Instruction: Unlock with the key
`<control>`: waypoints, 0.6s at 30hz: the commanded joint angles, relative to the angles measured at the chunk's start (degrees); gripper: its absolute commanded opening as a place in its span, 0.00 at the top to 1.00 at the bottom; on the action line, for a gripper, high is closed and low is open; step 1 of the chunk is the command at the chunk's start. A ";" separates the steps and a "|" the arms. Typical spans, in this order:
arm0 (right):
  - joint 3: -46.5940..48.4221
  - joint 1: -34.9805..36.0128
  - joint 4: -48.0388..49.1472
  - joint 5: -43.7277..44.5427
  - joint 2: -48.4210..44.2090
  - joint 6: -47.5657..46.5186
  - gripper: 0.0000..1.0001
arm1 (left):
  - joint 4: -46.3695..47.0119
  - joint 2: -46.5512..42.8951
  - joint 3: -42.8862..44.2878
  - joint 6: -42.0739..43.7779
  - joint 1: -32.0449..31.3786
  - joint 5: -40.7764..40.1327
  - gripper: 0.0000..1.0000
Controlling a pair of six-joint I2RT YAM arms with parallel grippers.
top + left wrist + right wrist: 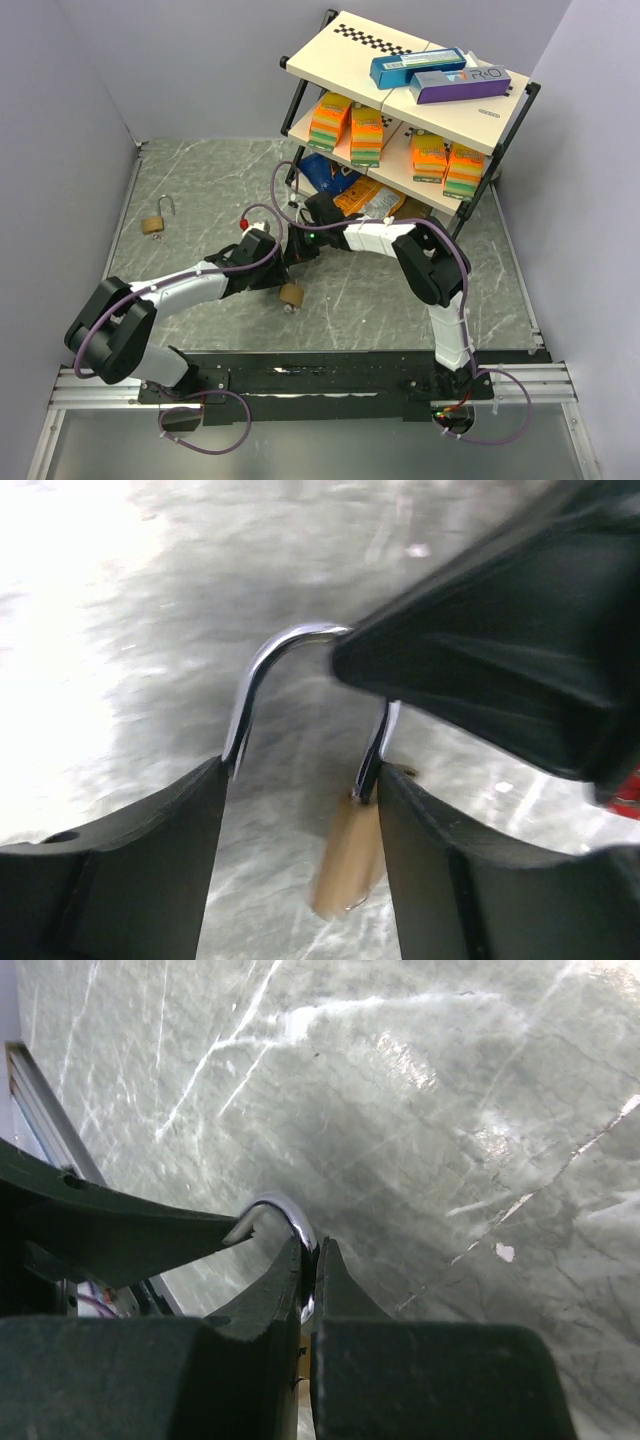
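Observation:
A brass padlock [291, 294] hangs above the table between my two grippers. In the left wrist view its silver shackle [262, 665] arches up and its brass body [345, 865] dangles below. My left gripper [300, 770] straddles the shackle, with one leg against each finger's inner face. My right gripper [312, 1245] is shut on the top of the shackle [287, 1210] and shows as a black mass [480, 650] in the left wrist view. A second brass padlock [155, 222] lies at the far left with its shackle up. The keys are in view at the bottom of the padlocks.
A three-tier shelf rack [330, 50] stands at the back right with boxes on the upper two levels and snack bags [350, 190] on the lowest. Grey walls close in the marbled table [200, 180] on the left, back and right.

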 commanded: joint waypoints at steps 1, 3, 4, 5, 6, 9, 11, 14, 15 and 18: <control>2.75 -0.44 3.81 2.98 0.48 2.04 1.00 | -8.26 0.44 1.63 -0.11 -0.05 -6.61 0.28; 2.57 -0.53 3.99 2.81 1.10 1.78 1.00 | -9.05 -0.35 1.72 -0.38 0.04 -7.05 0.22; 2.48 -0.44 5.47 2.72 1.27 1.69 1.00 | -9.14 -0.79 1.63 -0.64 -0.05 -7.05 0.15; 2.31 -0.53 5.92 2.54 1.71 1.60 1.00 | -9.23 -1.66 1.54 -0.81 -0.05 -6.97 0.13; 2.22 -0.44 6.27 2.37 1.89 1.52 1.00 | -9.32 -2.19 1.46 -0.99 -0.05 -6.88 0.11; 2.04 -0.53 7.15 1.75 2.24 1.43 1.00 | -8.62 -4.13 1.02 -0.47 -0.40 -6.18 0.08; 1.87 -0.53 7.07 2.19 1.98 0.90 0.95 | -8.53 -4.83 1.28 -0.38 -1.27 -6.18 0.09; 1.87 -0.53 6.10 2.89 1.19 -0.15 0.74 | -9.06 -4.05 2.33 -0.90 -3.12 -6.17 0.09; 1.78 -0.44 6.10 3.07 0.93 -0.42 0.63 | -9.14 -3.70 2.68 -1.17 -3.82 -6.26 0.09; 0.91 -0.62 6.79 2.89 -0.65 -1.38 0.48 | -9.32 -1.76 4.00 -1.43 -6.28 -6.79 0.09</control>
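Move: The unlocked padlock's body sits about 3 cm back and 3 cm right of the left hand point, some 2 cm below; its shackle stands between both hands' fingers. From the right hand the body lies about 7 cm back, straight in line, 3 cm down. The key hangs roughly 3 cm nearer the base than the body. The orange bag is some 15 cm ahead and 15 cm right of the right hand. Spreading its fingers wide, the left hand slides nearly 3 cm left and dips about 1 cm, letting go of the shackle, then lifts slightly and swings back and right, still above the padlock. The right hand eases forward and down about 1.5 cm with the shackle pinched, then opens roughly halfway around it. ##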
